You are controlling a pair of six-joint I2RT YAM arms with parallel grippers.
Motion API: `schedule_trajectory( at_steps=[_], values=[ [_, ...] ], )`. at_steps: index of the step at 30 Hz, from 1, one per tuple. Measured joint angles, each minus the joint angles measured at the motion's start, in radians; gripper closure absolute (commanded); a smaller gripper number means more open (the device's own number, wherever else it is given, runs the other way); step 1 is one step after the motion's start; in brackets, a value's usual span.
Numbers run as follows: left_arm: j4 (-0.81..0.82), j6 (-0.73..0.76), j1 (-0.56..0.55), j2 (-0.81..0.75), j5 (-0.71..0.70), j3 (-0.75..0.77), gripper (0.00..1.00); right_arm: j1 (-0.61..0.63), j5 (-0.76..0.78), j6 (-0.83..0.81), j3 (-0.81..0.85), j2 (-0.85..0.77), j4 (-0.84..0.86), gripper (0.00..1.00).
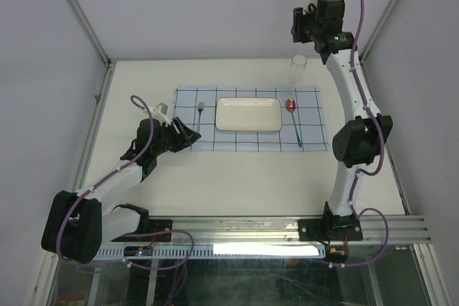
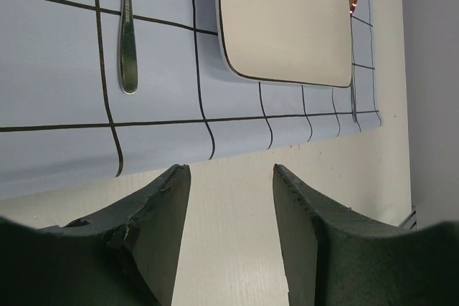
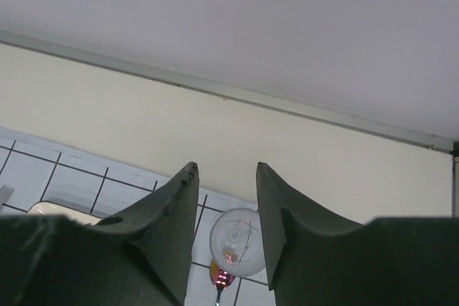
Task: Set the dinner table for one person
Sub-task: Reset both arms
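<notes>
On the cream-white dinner table [image 1: 143, 84] lies a pale-blue grid placemat [image 1: 315, 123]. A white rectangular plate [image 1: 248, 114] sits at the mat's middle, with a fork [image 1: 201, 110] to its left and a spoon [image 1: 292, 109] to its right. A clear glass [image 1: 298, 68] stands at the mat's far right corner. My left gripper [image 1: 193, 135] stands open and empty, low over the table by the mat's near left corner. My right gripper [image 1: 296, 34] hangs open high above the glass [image 3: 237, 241], apart from it. The left wrist view shows the fork handle [image 2: 128, 34] and the plate [image 2: 287, 19] beyond my left gripper [image 2: 231, 170].
Aluminium rails [image 1: 100, 98] edge the table at left, right and front. Grey walls close in the back and sides. Bare tabletop [image 2: 229, 234] lies in front of the mat, between it and the arm bases [image 1: 326, 231].
</notes>
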Motion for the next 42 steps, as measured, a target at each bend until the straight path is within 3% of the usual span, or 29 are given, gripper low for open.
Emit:
schedule_trajectory(
  at_steps=[6, 12, 20, 22, 29, 42],
  values=[
    [-0.007, 0.005, -0.006, 0.0, -0.013, 0.01, 0.48, 0.002, 0.04, -0.005, -0.002, -0.09, 0.084, 0.56],
    [-0.016, 0.05, -0.006, 0.0, -0.042, 0.067, 0.44, 0.003, 0.167, -0.049, -0.112, -0.25, 0.172, 0.35],
    [-0.094, 0.162, -0.006, 0.0, -0.093, 0.173, 0.21, -0.01, 0.344, -0.089, -0.336, -0.472, 0.223, 0.17],
    [-0.115, 0.191, -0.006, -0.002, -0.114, 0.2, 0.16, -0.021, 0.367, -0.089, -0.364, -0.501, 0.224, 0.02],
    [-0.15, 0.267, -0.006, -0.041, -0.21, 0.225, 0.01, -0.062, 0.409, -0.038, -0.494, -0.581, 0.193, 0.01],
    [-0.14, 0.373, -0.006, -0.101, -0.335, 0.209, 0.01, -0.066, 0.364, 0.097, -0.898, -0.702, 0.166, 0.01]
  ],
)
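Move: The empty right hand is high above the standing glass, whose middle is about 7 cm back, 1 cm to its right and 21 cm below. The spoon lies some 18 cm back, 3 cm right and the plate 15 cm back, 12 cm left, both about 31 cm below. From the empty left hand the fork is roughly 10 cm ahead, 1 cm right, and the plate 12 cm ahead, 17 cm right, both 9 cm lower. Both hands open wide, the right arcing up, back-right about 20 cm and down, the left rising forward-left. ##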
